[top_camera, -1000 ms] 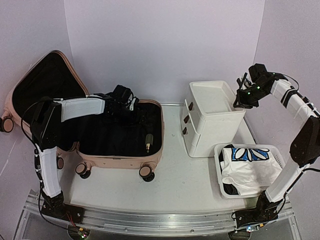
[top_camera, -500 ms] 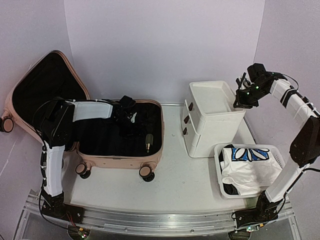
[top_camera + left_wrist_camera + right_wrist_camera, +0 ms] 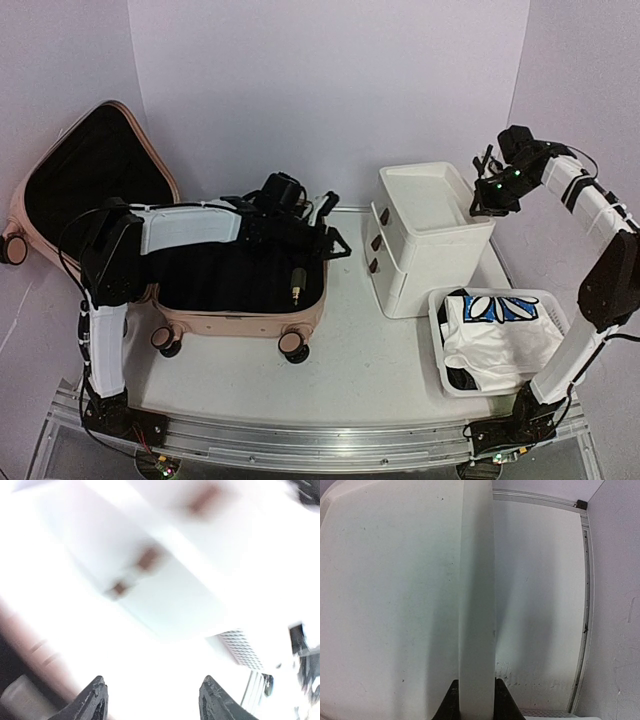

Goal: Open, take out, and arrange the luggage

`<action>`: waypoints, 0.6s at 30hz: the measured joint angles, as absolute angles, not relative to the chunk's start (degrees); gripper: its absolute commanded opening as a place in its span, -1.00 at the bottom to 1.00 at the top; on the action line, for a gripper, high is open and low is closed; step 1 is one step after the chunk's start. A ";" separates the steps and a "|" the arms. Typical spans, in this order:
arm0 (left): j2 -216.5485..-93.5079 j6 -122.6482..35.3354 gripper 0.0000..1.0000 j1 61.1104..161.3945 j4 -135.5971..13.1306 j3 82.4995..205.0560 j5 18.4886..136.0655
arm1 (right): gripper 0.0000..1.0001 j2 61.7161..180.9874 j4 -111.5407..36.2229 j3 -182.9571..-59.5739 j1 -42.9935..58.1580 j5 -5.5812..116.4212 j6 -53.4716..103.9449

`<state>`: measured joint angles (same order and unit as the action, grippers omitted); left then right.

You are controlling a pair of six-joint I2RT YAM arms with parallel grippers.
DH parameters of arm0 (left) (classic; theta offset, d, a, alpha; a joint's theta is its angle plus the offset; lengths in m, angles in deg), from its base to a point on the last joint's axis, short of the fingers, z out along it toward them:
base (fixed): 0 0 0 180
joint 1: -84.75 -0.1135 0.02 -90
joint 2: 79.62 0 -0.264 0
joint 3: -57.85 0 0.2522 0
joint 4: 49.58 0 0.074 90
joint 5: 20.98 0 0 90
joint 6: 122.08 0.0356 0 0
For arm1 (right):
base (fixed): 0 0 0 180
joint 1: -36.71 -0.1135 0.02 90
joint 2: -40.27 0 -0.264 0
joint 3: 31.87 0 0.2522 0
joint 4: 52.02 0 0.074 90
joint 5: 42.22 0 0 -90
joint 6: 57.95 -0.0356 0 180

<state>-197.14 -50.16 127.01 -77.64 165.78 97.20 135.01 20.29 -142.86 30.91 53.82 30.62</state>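
The luggage, a pale-pink hard-shell suitcase, lies open at the left with its lid leaning open at its left side. A small olive cylinder rests on the black lining near its right wall. My left gripper hovers over the suitcase's right edge and points toward the drawer unit. It is open, with nothing between the fingers. The blurred left wrist view shows the same gripper open against white surfaces. My right gripper is shut on the right rim of the drawer unit's top tray.
A white drawer unit with brown handles stands right of centre. In front of it, a white perforated basket holds white clothing with a blue pattern. Purple walls enclose the table on three sides.
My left arm has swung right, from inside the luggage to over its right edge, its fingers now pointing at the drawer unit. The right arm has stayed put.
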 measured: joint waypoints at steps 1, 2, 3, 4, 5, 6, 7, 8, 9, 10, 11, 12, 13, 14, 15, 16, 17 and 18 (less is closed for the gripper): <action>-197.38 -48.26 0.24 128.50 -76.09 166.57 98.03 | -1.00 135.08 20.29 -142.86 31.56 54.78 31.17; -197.90 -46.58 0.23 129.90 -74.45 167.57 99.01 | -1.00 135.21 20.27 -142.86 32.37 55.94 32.00; -198.73 -45.03 0.22 131.14 -72.72 168.75 100.06 | -1.00 135.34 20.31 -142.91 33.35 57.43 32.94; -199.76 -43.54 0.20 132.06 -71.15 169.91 101.09 | -1.00 135.64 20.53 -143.21 34.49 58.98 33.96; -200.96 -42.12 0.20 132.63 -69.51 170.89 102.10 | -1.00 136.02 20.79 -143.61 35.69 60.66 35.12; -201.97 -40.76 0.20 132.81 -68.00 171.40 102.77 | -1.00 136.43 21.08 -143.98 36.96 62.37 36.28; -203.15 -39.39 0.20 132.85 -66.30 171.68 103.58 | -1.00 136.74 21.25 -144.20 37.94 63.70 37.07; -204.52 -37.95 0.20 132.67 -64.48 171.68 104.06 | -1.00 137.15 21.51 -144.50 39.39 65.63 38.09; -205.42 -37.09 0.21 132.52 -63.50 171.64 104.22 | -1.00 137.52 21.71 -144.74 40.28 66.81 38.58; -206.47 -35.80 0.22 132.30 -61.97 171.24 104.46 | -1.00 137.94 21.91 -145.03 41.29 68.14 39.12; -207.21 -34.56 0.23 132.19 -60.31 170.46 104.52 | -1.00 138.29 21.99 -145.16 42.12 69.36 39.56; -207.65 -33.29 0.24 132.08 -58.50 169.30 104.65 | -1.00 138.55 22.06 -145.18 42.86 70.48 39.87; -208.00 -32.09 0.25 131.93 -56.75 168.18 104.76 | -1.00 138.73 22.08 -145.22 43.43 71.24 40.15; -208.44 -30.95 0.26 131.89 -55.00 167.22 104.87 | -1.00 138.92 22.08 -145.22 44.00 72.05 40.43; -209.07 -29.99 0.28 131.91 -53.38 166.57 104.89 | -1.00 139.08 22.06 -145.22 44.46 72.66 40.63; -209.73 -28.85 0.29 132.00 -51.85 166.33 104.92 | -1.00 139.18 22.06 -145.22 44.72 73.06 40.76; -210.34 -28.20 0.30 132.15 -50.08 166.33 104.85 | -1.00 139.25 22.08 -145.24 44.89 73.34 40.85; -210.80 -27.48 0.30 132.30 -48.99 166.33 104.70 | -1.00 139.27 22.08 -145.27 44.98 73.54 40.89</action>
<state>-210.80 -27.48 132.30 -48.99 166.33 104.70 139.27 22.08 -145.27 44.98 73.54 40.89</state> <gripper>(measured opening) 0.642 0.172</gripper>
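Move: The bottom drawer handle of the white cabinet lies about 10 cm to the left hand's right, 4 cm ahead and 10 cm below; the middle drawer handle is right above it, some 8 cm higher. The small bottle in the suitcase is about 8 cm to the left of that hand, level with it and 12 cm below. From the right hand, the bottom handle lies roughly 20 cm left, straight across and 19 cm below; the basket is 14 cm back, 7 cm right and 19 cm below. Fingers open and empty, the left hand swings about 8 cm right towards the drawer fronts, first rising some 3 cm, then sinking to end a little lower than it began, while its wrist turns clockwise and the fingers level out to point across at the cabinet. The right hand keeps its pinch on the cabinet's right-hand top rim and draws it about 5 cm to the right, rolling some 10 degrees with its left side rising. ##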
